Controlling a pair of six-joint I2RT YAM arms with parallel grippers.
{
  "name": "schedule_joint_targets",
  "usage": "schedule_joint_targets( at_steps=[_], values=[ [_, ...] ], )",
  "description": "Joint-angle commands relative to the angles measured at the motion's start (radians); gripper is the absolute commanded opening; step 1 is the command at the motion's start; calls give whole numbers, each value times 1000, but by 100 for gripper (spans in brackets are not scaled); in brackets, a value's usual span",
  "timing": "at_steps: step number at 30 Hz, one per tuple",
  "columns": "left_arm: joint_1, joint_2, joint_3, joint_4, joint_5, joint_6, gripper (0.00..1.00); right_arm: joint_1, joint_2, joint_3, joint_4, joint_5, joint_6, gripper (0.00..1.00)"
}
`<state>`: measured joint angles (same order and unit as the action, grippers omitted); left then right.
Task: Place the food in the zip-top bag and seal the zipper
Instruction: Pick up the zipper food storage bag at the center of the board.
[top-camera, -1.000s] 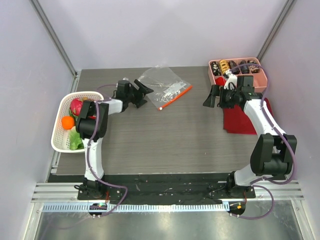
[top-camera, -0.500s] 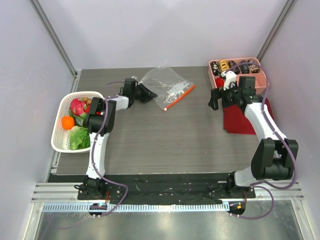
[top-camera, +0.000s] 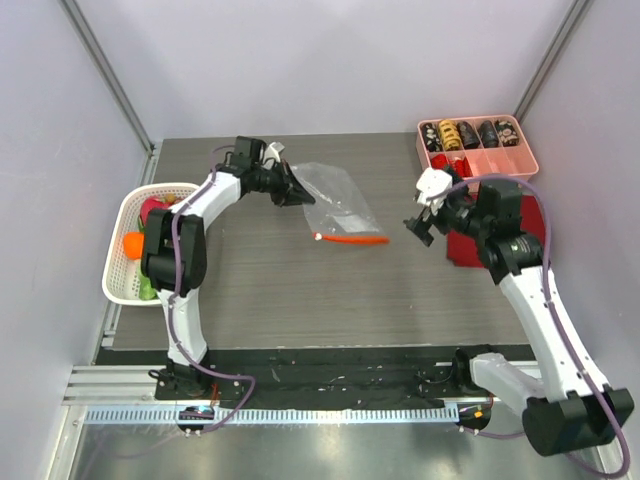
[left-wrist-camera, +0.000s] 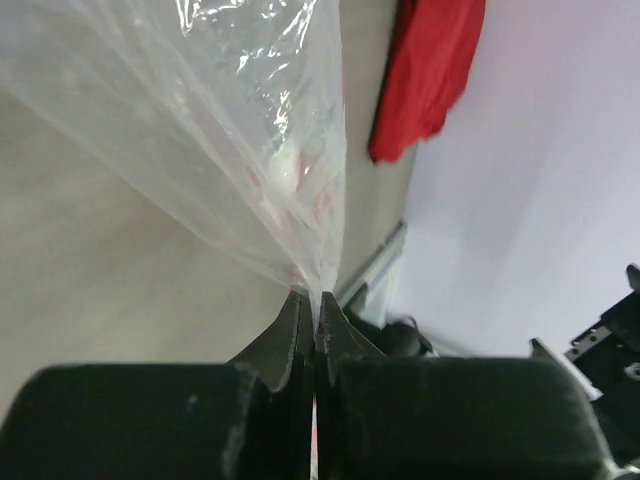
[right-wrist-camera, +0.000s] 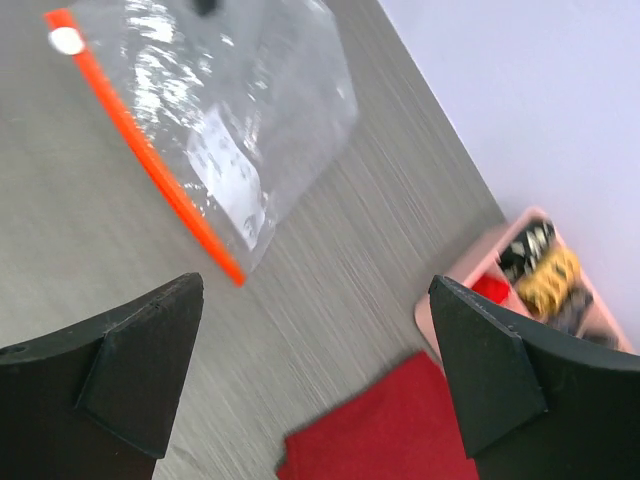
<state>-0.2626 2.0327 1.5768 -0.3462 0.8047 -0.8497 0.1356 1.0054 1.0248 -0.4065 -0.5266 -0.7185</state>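
The clear zip-top bag (top-camera: 335, 200) lies on the table's far middle, its orange-red zipper (top-camera: 352, 239) on the near edge. My left gripper (top-camera: 291, 187) is shut on the bag's far-left corner; in the left wrist view the film (left-wrist-camera: 230, 120) runs into the closed jaws of the left gripper (left-wrist-camera: 315, 300). My right gripper (top-camera: 420, 222) is open and empty to the right of the zipper. The right wrist view shows the bag (right-wrist-camera: 220, 110), its zipper (right-wrist-camera: 140, 150) and the open right gripper (right-wrist-camera: 315, 290). The orange fruit (top-camera: 133, 243) and lettuce (top-camera: 148, 288) sit in the white basket (top-camera: 118, 285). I cannot make out the red fruit.
A dragon fruit (top-camera: 150, 210) lies in the basket, partly behind the left arm. A pink compartment tray (top-camera: 520, 165) stands at the back right, with a dark red cloth (top-camera: 465, 250) in front of it. The cloth also shows in the right wrist view (right-wrist-camera: 400, 430).
My left gripper closed on the bag's corner and swung the bag, so the zipper now lies nearer the front. My right gripper drew back from the tray toward the front.
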Motion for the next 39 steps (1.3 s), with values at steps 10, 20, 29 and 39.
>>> schedule_joint_targets(
  at_steps=[10, 20, 29, 39],
  values=[
    [-4, -178, -308, 85, 323, -242, 0, 450, -301, -385, 268, 215, 4, 91],
    [-4, -207, -371, 162, 344, -345, 0, 705, -269, -686, 649, 499, -154, 81],
    [-6, -218, -396, 191, 360, -381, 0, 710, -80, -727, 909, 611, -160, 69],
    [-3, -230, -437, 265, 367, -448, 0, 710, -122, -758, 874, 498, -191, 67]
  ],
)
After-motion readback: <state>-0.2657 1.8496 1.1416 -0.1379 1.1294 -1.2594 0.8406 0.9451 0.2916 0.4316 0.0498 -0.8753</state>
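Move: The zip-top bag hangs by one corner from the left hand's shut fingers. The orange zipper's right end lies some 9 cm back, 15 cm right and 10 cm below that hand. From the open right hand that end is about 7 cm left, 2 cm ahead and 22 cm down. Also from the right hand, the red cloth's middle lies roughly 7 cm ahead and 18 cm right, the pink box 26 cm ahead and 14 cm right, both about 25 cm lower. Down, left and back the right hand swoops towards the zipper's right end, about 14 cm lower and 11 cm farther left, swinging back some 11 cm before coming forward 5, its fingers narrowing by a third so that they straddle the zipper, not shut. The left hand keeps its pinch on the corner and draws the bag back about 10 cm early on, turning some 30 degrees. ##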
